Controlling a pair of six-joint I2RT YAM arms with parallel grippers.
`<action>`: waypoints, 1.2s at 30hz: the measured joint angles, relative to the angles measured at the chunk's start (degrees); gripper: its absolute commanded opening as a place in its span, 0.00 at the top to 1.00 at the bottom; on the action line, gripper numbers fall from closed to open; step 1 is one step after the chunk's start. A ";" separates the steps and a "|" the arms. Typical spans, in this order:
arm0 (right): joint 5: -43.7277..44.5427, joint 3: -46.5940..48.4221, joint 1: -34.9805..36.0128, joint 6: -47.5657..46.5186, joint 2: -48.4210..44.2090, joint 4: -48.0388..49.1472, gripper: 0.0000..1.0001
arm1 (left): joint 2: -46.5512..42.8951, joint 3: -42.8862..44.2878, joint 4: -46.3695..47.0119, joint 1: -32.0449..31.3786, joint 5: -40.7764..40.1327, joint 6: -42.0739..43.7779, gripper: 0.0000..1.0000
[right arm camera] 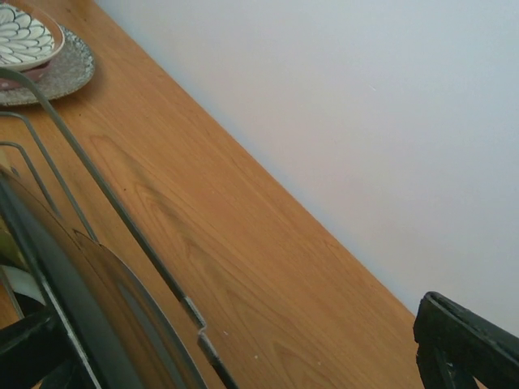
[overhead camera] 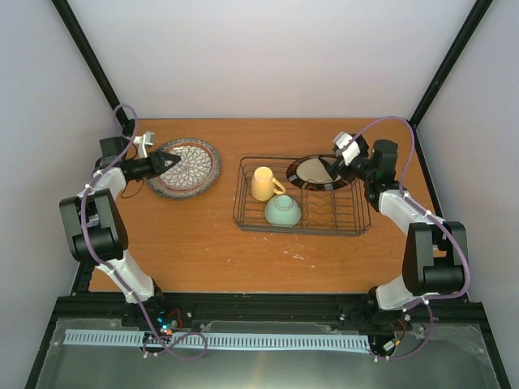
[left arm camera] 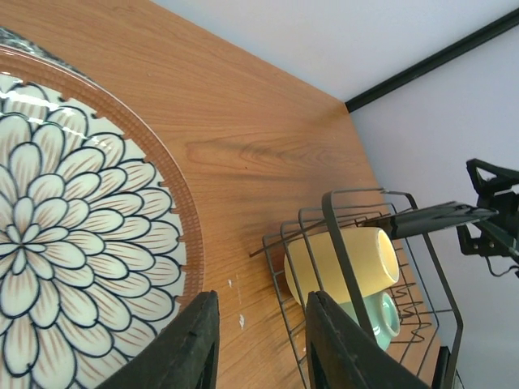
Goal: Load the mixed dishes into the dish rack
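Observation:
The black wire dish rack holds a yellow mug upside down and a mint-green bowl. A cream plate with a dark rim leans in its back right part. My right gripper is wide open beside that plate; the plate's dark rim lies by its left finger. The brown petal-patterned plate lies on the speckled-rimmed plate at the left. My left gripper hovers over its left part, part open, with nothing between the fingers.
The wooden table's back edge meets the white wall. Black frame posts stand at both back corners. In the left wrist view the rack's near corner wire rises just past the right finger, with the mug behind it.

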 measured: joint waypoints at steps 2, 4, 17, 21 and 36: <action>-0.31 -1.88 0.00 1.31 -0.70 2.45 0.00 | 0.00 0.00 0.09 0.59 -0.28 -0.44 0.69; -0.92 -3.65 0.00 2.78 -1.77 5.03 0.00 | 0.00 -0.02 0.46 1.40 -0.46 -1.07 0.69; -3.63 -6.64 0.02 11.10 -7.30 22.77 0.00 | 1.25 -0.02 0.37 4.79 -3.72 -2.45 0.70; -3.72 -7.91 0.02 13.86 -10.99 24.65 0.00 | 3.08 -0.02 -1.20 4.74 -5.35 -2.14 0.72; -3.19 -10.27 0.48 17.64 -28.41 13.70 0.00 | 4.63 0.04 -3.98 4.76 -14.73 -1.75 0.71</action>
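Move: Some 5 cm ahead of the left hand, neither left nor right, and 13 cm below it lies the floral plate, with the speckled plate 2 cm lower under it. The yellow mug is 27 cm to its right, 3 cm back. From the right hand, the black-rimmed plate in the rack is about 4 cm left, 3 cm back and 8 cm lower, the yellow mug 21 cm left and 4 cm back, the green bowl 15 cm left and 13 cm back. Rising clear of the black-rimmed plate, the right hand goes up some 16 cm and back about 11 cm with fingers wide open, tilting fingertips upward; its near finger comes free of the plate. Meanwhile the left hand shifts left, then sinks about 7 cm towards the floral plate's near-left side, tipping down, fingers still partly open. ##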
